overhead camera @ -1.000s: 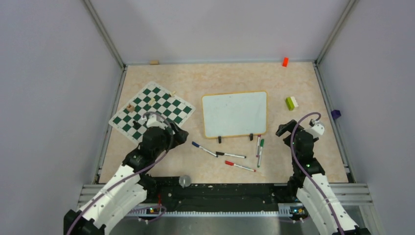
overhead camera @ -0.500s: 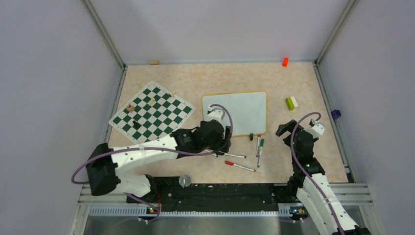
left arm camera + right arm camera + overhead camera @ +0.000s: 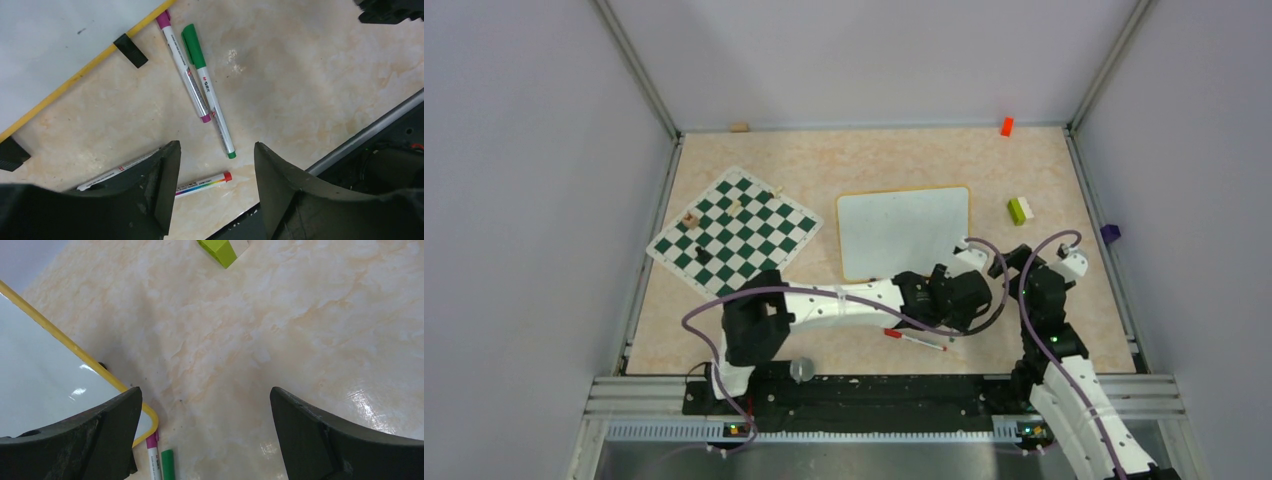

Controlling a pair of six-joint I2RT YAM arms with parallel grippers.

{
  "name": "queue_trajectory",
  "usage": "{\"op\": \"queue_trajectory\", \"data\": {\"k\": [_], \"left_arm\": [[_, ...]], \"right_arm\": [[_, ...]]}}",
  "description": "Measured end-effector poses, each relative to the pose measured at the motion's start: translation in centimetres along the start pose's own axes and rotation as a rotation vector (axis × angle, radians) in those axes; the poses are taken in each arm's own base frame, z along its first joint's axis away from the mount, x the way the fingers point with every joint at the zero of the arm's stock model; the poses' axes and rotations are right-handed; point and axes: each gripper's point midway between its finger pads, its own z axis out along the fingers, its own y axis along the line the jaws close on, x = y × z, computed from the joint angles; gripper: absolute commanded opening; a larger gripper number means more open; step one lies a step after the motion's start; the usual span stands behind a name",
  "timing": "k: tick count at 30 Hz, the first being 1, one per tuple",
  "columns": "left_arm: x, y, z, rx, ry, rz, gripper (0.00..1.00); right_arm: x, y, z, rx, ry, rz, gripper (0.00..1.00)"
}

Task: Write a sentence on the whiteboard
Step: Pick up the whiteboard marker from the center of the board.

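Observation:
The whiteboard [image 3: 904, 232], yellow-framed with black clips [image 3: 130, 50], lies flat mid-table, and no sentence shows on its white face. My left gripper [image 3: 954, 303] reaches across to its near right corner. In the left wrist view the left gripper [image 3: 215, 185] is open above the table with nothing held. A red-capped marker [image 3: 202, 184] lies on the table below the gap. A purple marker [image 3: 182, 67] and a green marker [image 3: 207, 95] lie side by side just beyond. My right gripper [image 3: 1012, 262] is wide open and empty right of the board; its wrist view [image 3: 205, 435] shows the board's corner [image 3: 40, 385].
A green-and-white chessboard mat [image 3: 734, 230] with small pieces lies at the left. A green-and-white block [image 3: 1020, 210] sits right of the board, and an orange block [image 3: 1006, 126] by the back wall. Another marker [image 3: 120, 170] lies partly under my left finger. The metal front rail [image 3: 370, 130] runs close by.
My left arm has swung from the chessboard mat across the whiteboard's near edge to the markers at the right, and its jaws have narrowed. The right arm has not moved.

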Motion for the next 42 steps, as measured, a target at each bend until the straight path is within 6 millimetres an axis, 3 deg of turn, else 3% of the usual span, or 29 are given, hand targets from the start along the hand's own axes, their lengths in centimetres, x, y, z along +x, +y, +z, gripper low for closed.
{"op": "queue_trajectory", "data": {"k": [3,8,23,30,38,42], "left_arm": [[1.2,-0.4,1.7,-0.025,0.034,0.006,0.59],[3.3,0.9,3.1,-0.095,0.086,0.000,0.50],[4.0,2.3,4.9,-0.157,0.091,-0.055,0.45],[3.2,2.7,5.8,-0.138,0.090,-0.095,0.45],[3.9,2.3,7.4,-0.107,0.117,-0.109,0.42],[4.1,1.8,7.9,-0.090,0.128,-0.104,0.37]], "right_arm": [[-0.1,0.1,-0.1,-0.004,-0.005,0.003,0.97],[-0.2,0.1,-0.1,-0.004,-0.006,0.003,0.96],[-0.2,0.1,-0.1,-0.007,-0.009,0.005,0.97],[-0.2,0.1,-0.1,-0.007,-0.009,0.005,0.96],[-0.2,0.1,-0.1,-0.007,-0.009,0.005,0.96],[-0.2,0.1,-0.1,-0.006,-0.009,0.004,0.96]]}}
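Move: The purple marker's middle lies about 6 cm ahead of the left hand, 1 cm to its right and some 10 below. At that same depth, the green marker sits 3 cm ahead and 3 right, the red marker 3 cm back and 7 left, and the whiteboard's middle 21 ahead and 10 left. From the idle right hand, the purple marker is 4 cm back, 10 left and 8 below. The left hand sinks about 9 cm, edging forward, its still-open fingers narrowing towards the purple marker's tail end. ##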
